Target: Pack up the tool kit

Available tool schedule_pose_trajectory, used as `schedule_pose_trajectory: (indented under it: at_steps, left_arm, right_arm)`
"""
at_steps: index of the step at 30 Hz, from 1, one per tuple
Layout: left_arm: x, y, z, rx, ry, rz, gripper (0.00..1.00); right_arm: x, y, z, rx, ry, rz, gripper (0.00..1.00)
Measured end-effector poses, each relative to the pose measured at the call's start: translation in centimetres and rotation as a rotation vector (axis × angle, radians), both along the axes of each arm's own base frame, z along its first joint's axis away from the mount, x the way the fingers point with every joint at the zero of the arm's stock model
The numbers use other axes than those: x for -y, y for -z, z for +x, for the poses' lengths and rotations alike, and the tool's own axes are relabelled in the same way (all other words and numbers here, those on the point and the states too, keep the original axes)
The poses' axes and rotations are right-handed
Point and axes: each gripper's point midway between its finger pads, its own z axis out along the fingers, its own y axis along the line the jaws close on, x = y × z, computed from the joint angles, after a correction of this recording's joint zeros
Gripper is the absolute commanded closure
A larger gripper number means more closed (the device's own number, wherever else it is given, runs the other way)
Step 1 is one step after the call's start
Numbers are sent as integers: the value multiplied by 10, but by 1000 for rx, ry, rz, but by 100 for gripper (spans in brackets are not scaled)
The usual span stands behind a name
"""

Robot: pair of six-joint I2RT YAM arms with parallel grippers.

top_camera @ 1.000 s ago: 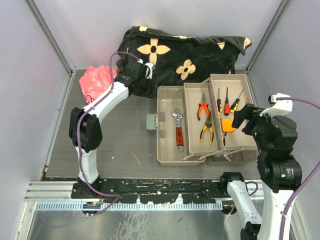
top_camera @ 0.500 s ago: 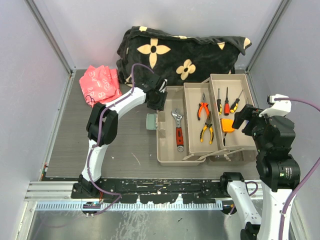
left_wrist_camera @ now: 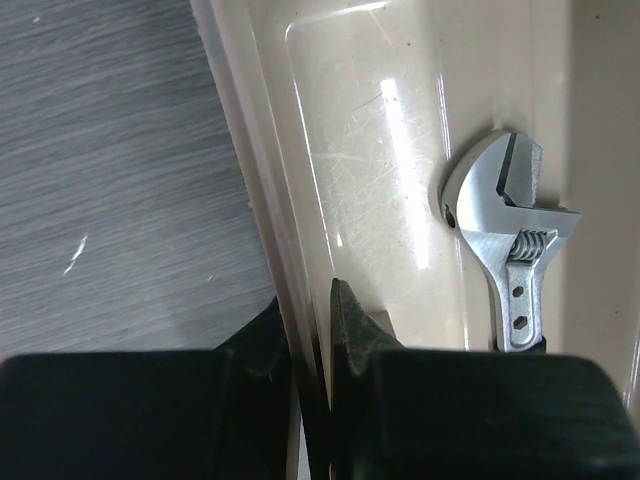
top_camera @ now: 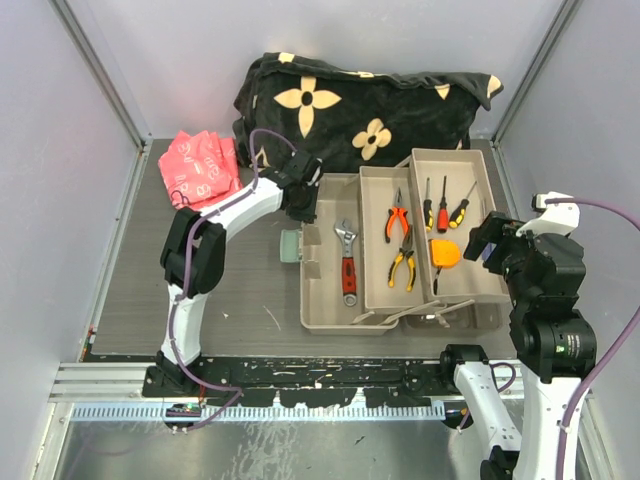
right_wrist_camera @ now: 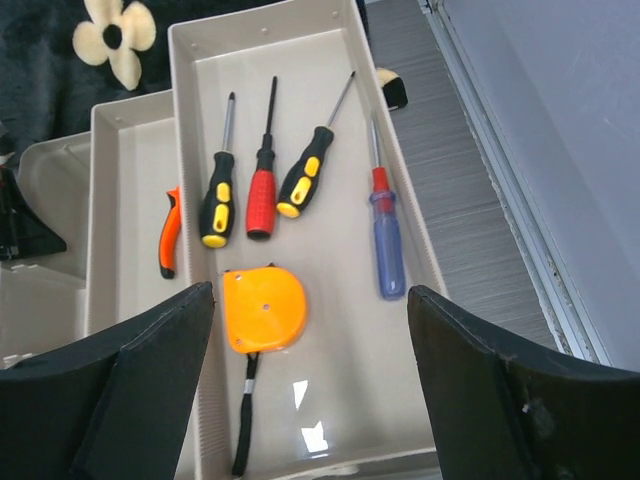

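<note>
The tool kit's beige fold-out trays [top_camera: 305, 270] lie open on the table. They hold a red-handled wrench [top_camera: 347, 262], two pliers [top_camera: 397, 222], several screwdrivers [top_camera: 442, 212] and an orange tape measure [top_camera: 444, 254]. My left gripper [top_camera: 302, 205] is at the left tray's far left corner. In the left wrist view it [left_wrist_camera: 318, 300] is shut on the tray wall [left_wrist_camera: 262, 190], one finger outside and one inside, with the wrench head [left_wrist_camera: 508, 225] to its right. My right gripper [right_wrist_camera: 310, 292] hangs open above the right tray, over the tape measure [right_wrist_camera: 264, 308] and beside a blue screwdriver [right_wrist_camera: 386, 240].
A black flower-patterned blanket [top_camera: 360, 110] lies along the back, touching the trays' far edge. A red plastic bag [top_camera: 198, 168] sits at the back left. A grey-green latch [top_camera: 290, 245] sticks out from the left tray's side. Metal frame posts bound both sides.
My left gripper came down to the left tray's corner and shut on its wall. The whole tool kit has slid a little to the left. The right arm stayed put.
</note>
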Motion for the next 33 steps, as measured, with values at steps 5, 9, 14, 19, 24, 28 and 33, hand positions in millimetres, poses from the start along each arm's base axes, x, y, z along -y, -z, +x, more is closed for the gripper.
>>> schedule_pose_trajectory:
  at_steps: [5, 9, 14, 19, 24, 28, 33]
  left_arm:
    - [-23, 0, -5, 1, 12, 40, 95]
    - [-45, -1, -10, 2, 25, 81, 95]
    - [-72, -2, -14, -6, 15, 111, 96]
    - [-96, -1, -11, -9, -8, 126, 96]
    - [-127, 5, -9, -27, -45, 144, 96]
    - [-146, 8, -8, -41, -68, 145, 94]
    - [-153, 8, -7, -45, -66, 137, 80]
  right_arm:
    - [1, 1, -1, -1, 3, -1, 17]
    - [1, 0, -3, 8, 5, -2, 17]
    - [1, 0, -3, 7, 7, -2, 17]
    - [2, 3, -4, 7, 10, -3, 17]
    - [2, 13, -4, -16, 11, -3, 17]
    - [2, 25, -2, -47, 10, -2, 17]
    - [0, 50, 6, -123, -2, 5, 17]
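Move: The left gripper already pinches the tool box's left rim near its far end. The box's middle lies about 23 cm right and 6 cm back. The rim's goal is bare table some 15 cm left, level ahead, 7 cm lower. The wrench in the well is about 10 cm right, 12 cm back; the pink bag is 26 cm left and 10 cm farther out. From the right gripper, the box's middle is about 17 cm ahead, 18 cm left and 28 cm below. Keep the left fingers shut on the tool box's rim and drag the open box left across the table, about 15 cm and almost straight, towards the pink bag, letting the wrist roll slightly. Hold the right gripper open and still at first, then sink it about 5 cm near the end, its fingers tipping down a little. ##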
